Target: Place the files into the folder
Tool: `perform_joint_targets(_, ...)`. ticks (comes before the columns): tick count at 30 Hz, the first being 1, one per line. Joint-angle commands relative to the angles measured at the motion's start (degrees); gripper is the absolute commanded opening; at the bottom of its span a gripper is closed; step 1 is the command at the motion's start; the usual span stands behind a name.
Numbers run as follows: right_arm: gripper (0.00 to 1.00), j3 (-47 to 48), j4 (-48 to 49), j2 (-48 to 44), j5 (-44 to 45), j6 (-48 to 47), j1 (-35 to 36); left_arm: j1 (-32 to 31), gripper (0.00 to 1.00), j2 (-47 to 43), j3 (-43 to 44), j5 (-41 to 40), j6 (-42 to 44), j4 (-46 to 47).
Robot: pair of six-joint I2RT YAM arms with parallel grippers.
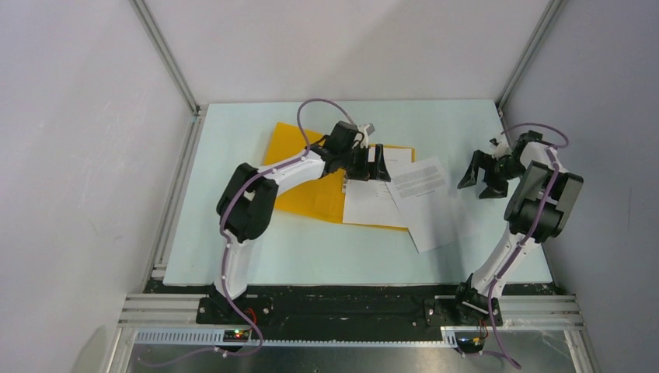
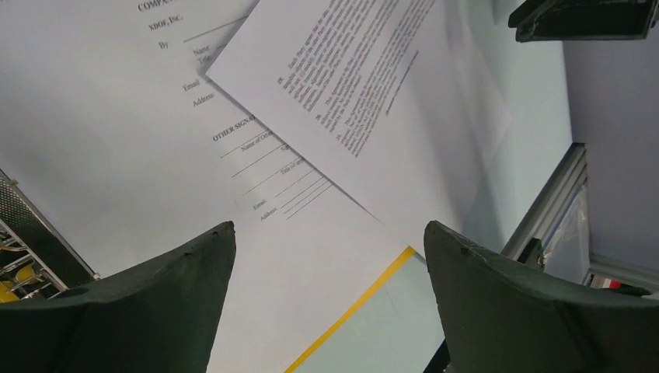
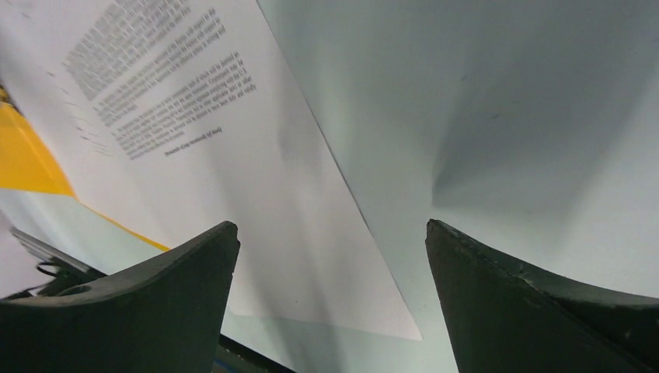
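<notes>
The orange-yellow folder (image 1: 311, 200) lies flat left of the table's middle, partly under my left arm. One white file (image 1: 371, 203) rests on the folder's right part. A second file (image 1: 426, 208), tilted, overlaps the first and sticks out over the table to the right. My left gripper (image 1: 378, 165) hovers open over the sheets near the folder's far right corner. In the left wrist view, both files (image 2: 365, 85) and a thin strip of folder edge (image 2: 359, 305) show past the left gripper (image 2: 330, 233). My right gripper (image 1: 482, 179) is open and empty, right of the tilted file (image 3: 233, 155).
The pale green table mat (image 1: 256, 249) is boxed in by grey walls with aluminium posts (image 1: 167, 54) at the back corners. A metal rail (image 1: 167, 225) runs along the left edge. The arm bases sit on a black bar (image 1: 350, 307) at the near edge.
</notes>
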Motion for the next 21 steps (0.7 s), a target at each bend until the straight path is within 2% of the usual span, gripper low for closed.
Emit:
perform_joint_targets(1, 0.95, -0.90, -5.25, 1.41, 8.18, -1.08, 4.92, -0.67, 0.95, 0.55, 0.62, 0.36, 2.55, -1.12)
perform_joint_targets(6, 0.95, -0.55, -10.84, 4.26, 2.69, 1.77, 9.52, -0.49, 0.95, -0.92, -0.36, -1.26, 3.49, -1.18)
perform_joint_targets(10, 0.95, 1.71, -14.11, 6.35, -7.69, 3.98, 14.65, 0.65, 0.95, -3.81, -1.02, -1.97, 5.24, -1.13)
perform_joint_targets(12, 0.95, 3.22, -15.34, 5.96, -12.59, 4.43, 17.20, 1.35, 0.95, -5.68, -1.67, -2.09, 6.20, -1.18)
perform_joint_targets(16, 0.96, 4.38, -16.87, 0.78, -19.37, 4.80, 17.70, 3.06, 0.95, -10.28, -2.47, -2.48, 9.08, -1.44)
perform_joint_targets(19, 0.96, 3.61, -15.45, -3.04, -17.77, 6.05, 16.42, 5.19, 0.95, -14.52, -2.14, -4.30, 13.07, -2.55)
perform_joint_targets(21, 0.98, 2.26, -12.21, -6.12, -11.85, 7.79, 15.05, 7.23, 0.95, -16.83, -1.40, -8.35, 15.72, -5.06)
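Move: The loose file's middle lies roughly 13 cm left of the right hand, 4 cm back and 5 cm below; the folder's right half, already holding a file, is about 31 cm left and 2 cm ahead. From the left hand, the loose file's middle is some 17 cm right, 9 cm back and 9 cm below, the folder's right half 3 cm back and sideways level, and the metal clasp 12 cm left, 2 cm back. Open right hand sweeps some 16 cm left over the loose file; left hand withdraws left and up. ##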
